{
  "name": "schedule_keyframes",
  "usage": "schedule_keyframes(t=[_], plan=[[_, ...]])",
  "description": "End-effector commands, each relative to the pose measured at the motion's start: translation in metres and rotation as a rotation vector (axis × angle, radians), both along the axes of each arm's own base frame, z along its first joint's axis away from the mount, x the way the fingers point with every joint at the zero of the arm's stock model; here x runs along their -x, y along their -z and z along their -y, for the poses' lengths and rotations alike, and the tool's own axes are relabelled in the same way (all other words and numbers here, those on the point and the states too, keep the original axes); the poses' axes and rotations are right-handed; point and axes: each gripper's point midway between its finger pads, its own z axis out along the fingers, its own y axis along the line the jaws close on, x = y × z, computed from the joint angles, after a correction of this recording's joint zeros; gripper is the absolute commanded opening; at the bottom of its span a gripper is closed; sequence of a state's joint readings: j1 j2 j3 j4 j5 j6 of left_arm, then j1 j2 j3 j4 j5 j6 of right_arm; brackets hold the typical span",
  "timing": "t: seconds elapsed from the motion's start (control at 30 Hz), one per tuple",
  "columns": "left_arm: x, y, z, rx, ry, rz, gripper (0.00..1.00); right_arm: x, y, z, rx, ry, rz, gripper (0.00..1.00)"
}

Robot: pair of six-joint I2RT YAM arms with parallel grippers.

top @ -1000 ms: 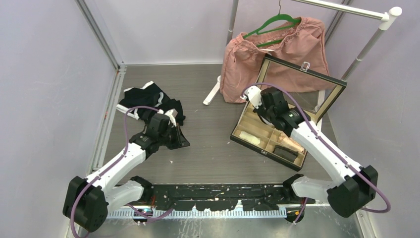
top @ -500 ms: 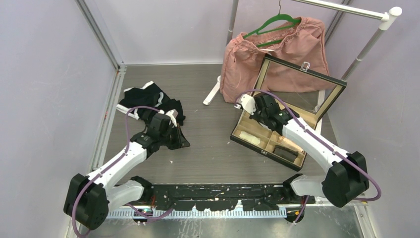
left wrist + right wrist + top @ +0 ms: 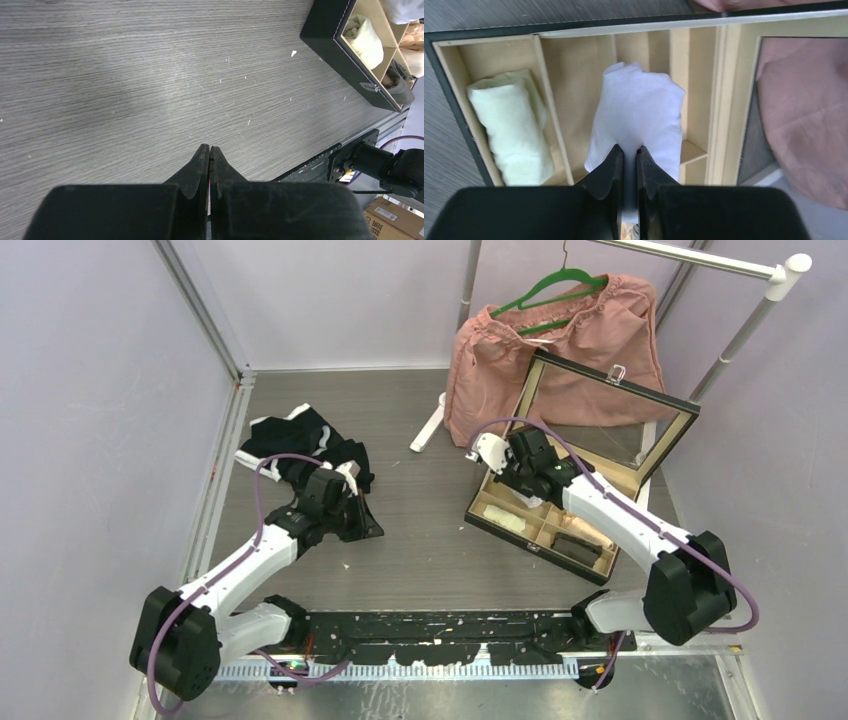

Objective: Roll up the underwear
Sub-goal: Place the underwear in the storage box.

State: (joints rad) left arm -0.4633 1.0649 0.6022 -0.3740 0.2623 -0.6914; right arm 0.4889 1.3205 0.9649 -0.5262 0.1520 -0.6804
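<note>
A pile of black and white underwear [image 3: 300,445] lies on the table at the far left. My left gripper [image 3: 368,525] sits just right of the pile; in the left wrist view it [image 3: 210,147] is shut, with only bare table ahead of it. My right gripper [image 3: 495,462] is shut on a white underwear [image 3: 636,110] and holds it over the far left part of the open black box [image 3: 530,548]. The white cloth [image 3: 490,450] hangs above the box's beige compartments.
A pale yellow roll [image 3: 511,130] lies in a left compartment of the box [image 3: 448,95], and a dark item [image 3: 580,548] lies near its front. The box lid [image 3: 610,405] stands open. A pink garment [image 3: 560,350] on a green hanger [image 3: 550,285] hangs behind it.
My right gripper has moved down and slightly left with the white underwear, towards the box's compartments. The left arm has stayed still.
</note>
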Motion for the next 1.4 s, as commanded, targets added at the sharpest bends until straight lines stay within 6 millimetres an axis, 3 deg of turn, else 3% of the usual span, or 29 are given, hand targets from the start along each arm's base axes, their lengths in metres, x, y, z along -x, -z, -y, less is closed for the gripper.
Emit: schedule_keyframes(t=[0.0,0.53,0.8,1.37], plan=[[-0.013,-0.018,0.005,0.022,0.007,0.062,0.01,0.001,0.010,-0.017,-0.081,-0.015,-0.058,0.01],[-0.011,-0.022,0.004,0.016,0.016,0.064,0.01,0.025,0.041,-0.048,-0.232,-0.022,-0.304,0.01],[-0.010,-0.024,0.004,0.018,0.019,0.061,0.01,0.029,0.045,-0.039,-0.297,0.034,-0.393,0.01],[-0.012,-0.027,0.008,0.017,0.033,0.049,0.01,0.001,0.068,-0.011,-0.416,0.136,-0.529,0.01]])
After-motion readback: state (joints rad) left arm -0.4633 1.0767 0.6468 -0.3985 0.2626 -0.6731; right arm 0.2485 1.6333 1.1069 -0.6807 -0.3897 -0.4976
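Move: Just below the underwear still pinched in the right hand lies the storage box's second slot, its middle about 4 cm left, 2 cm back and 10 cm down from that hand. The pale green roll in the end slot lies 7 cm left and 6 cm back; the peach roll is 9 cm right and 8 cm back, the dark grey one 7 cm right and 13 cm back. From the idle left hand, the slot is some 28 cm right and 7 cm ahead. Lowering the held underwear about 7 cm towards the slot beside the pale green roll, the right hand first also slides back and some 3 cm left, then eases partway back right and forward. Meanwhile its fingers tip about 30 degrees steeper and its left side rolls up; the grip stays shut on the cloth. ##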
